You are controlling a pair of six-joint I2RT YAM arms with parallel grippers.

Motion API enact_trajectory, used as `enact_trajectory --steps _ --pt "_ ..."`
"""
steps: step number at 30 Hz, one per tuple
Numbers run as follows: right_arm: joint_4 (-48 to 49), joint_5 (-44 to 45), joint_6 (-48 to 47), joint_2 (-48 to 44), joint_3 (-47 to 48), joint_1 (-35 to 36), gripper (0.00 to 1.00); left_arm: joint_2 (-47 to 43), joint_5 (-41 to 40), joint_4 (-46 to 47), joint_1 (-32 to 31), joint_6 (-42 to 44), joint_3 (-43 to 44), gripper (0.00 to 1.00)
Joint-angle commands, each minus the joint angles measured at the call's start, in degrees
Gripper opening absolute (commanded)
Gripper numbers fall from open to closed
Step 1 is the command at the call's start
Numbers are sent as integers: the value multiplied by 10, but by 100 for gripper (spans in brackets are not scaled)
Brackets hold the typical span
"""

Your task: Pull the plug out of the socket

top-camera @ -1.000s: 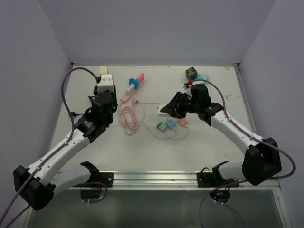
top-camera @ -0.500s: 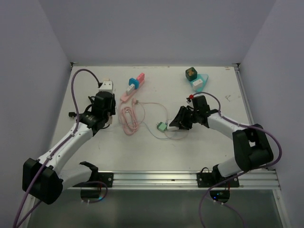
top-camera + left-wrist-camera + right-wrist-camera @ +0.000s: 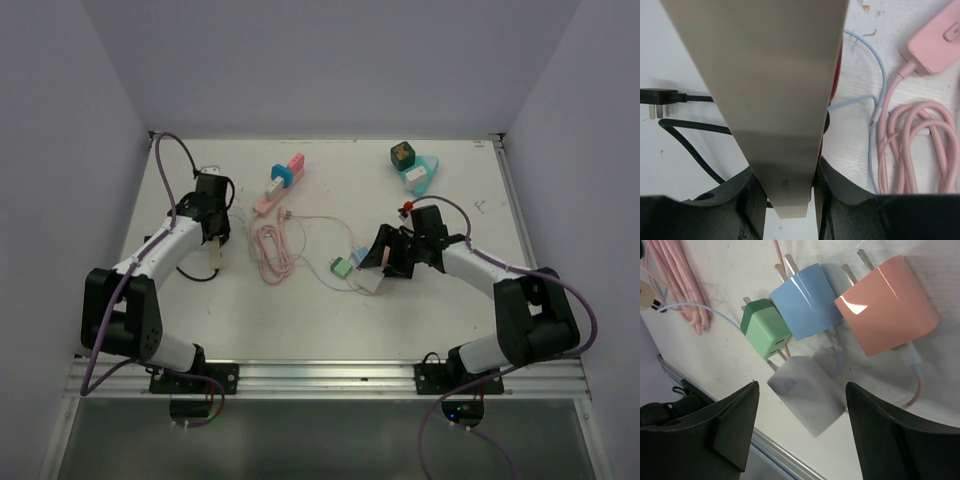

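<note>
My left gripper [image 3: 213,232] is shut on a beige socket strip [image 3: 215,256]. In the left wrist view the strip [image 3: 765,90] fills the gap between my fingers [image 3: 745,200], and the left gripper [image 3: 787,182] clamps its narrow end. A black plug [image 3: 655,100] with its black cable lies loose on the table to the left. My right gripper [image 3: 385,262] is open and low over a white plug [image 3: 372,282]. In the right wrist view the right gripper [image 3: 801,390] straddles the white plug [image 3: 807,390], which lies free on the table.
Green [image 3: 765,329], blue [image 3: 802,300] and salmon [image 3: 887,305] chargers lie beside the white plug. A coiled pink cable [image 3: 270,250] and a pink-and-blue adapter [image 3: 280,180] lie mid-table. A green cube [image 3: 402,153] and a teal piece [image 3: 420,172] sit at the back right.
My right gripper lowered to the table and let go of the white plug. My left arm swung back and left, keeping hold of the beige strip.
</note>
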Motion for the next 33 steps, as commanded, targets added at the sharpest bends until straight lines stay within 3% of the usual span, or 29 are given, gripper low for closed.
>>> enact_trajectory --steps 1,5,11,15,27,31,33 --pt "-40 45 -41 -44 22 -2 75 43 5 25 29 -11 48 0" --pt "-89 83 -63 -74 38 -2 82 112 15 38 62 -12 92 0" --pt "-154 128 -87 -139 69 -1 86 226 57 31 120 -21 179 4" --pt "-187 144 -101 -176 101 -1 88 255 74 18 158 -17 227 16" --pt "-199 174 -107 -218 141 -2 92 191 109 -20 168 -2 266 63" --pt "-193 178 -109 -227 144 -2 93 130 144 -50 168 -10 261 71" --pt "-192 181 -110 -229 148 -2 93 87 204 -44 167 -18 229 75"
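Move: The socket strip, gripped near its near end by the left hand, goes to a bare patch of table some 10 cm ahead and 8 cm left, about 5 cm lower; the pink cable coil lies level, 13 cm right. The white plug is just under the right hand's open fingers, 1 cm left; from this hand, blue is 4 cm ahead and 4 left, pink 4 ahead and 2 right, green 1 ahead and 9 left. The socket strip is carried by the left hand about 10 cm forward and 8 cm left while sinking some 4 cm and turning roughly 10 degrees counter-clockwise; then the fingers open, let go and rise off it. The right hand, already loose, opens wider and lifts about 12 cm away from the white plug, drifting 5 cm right and tilting its fingers up. ##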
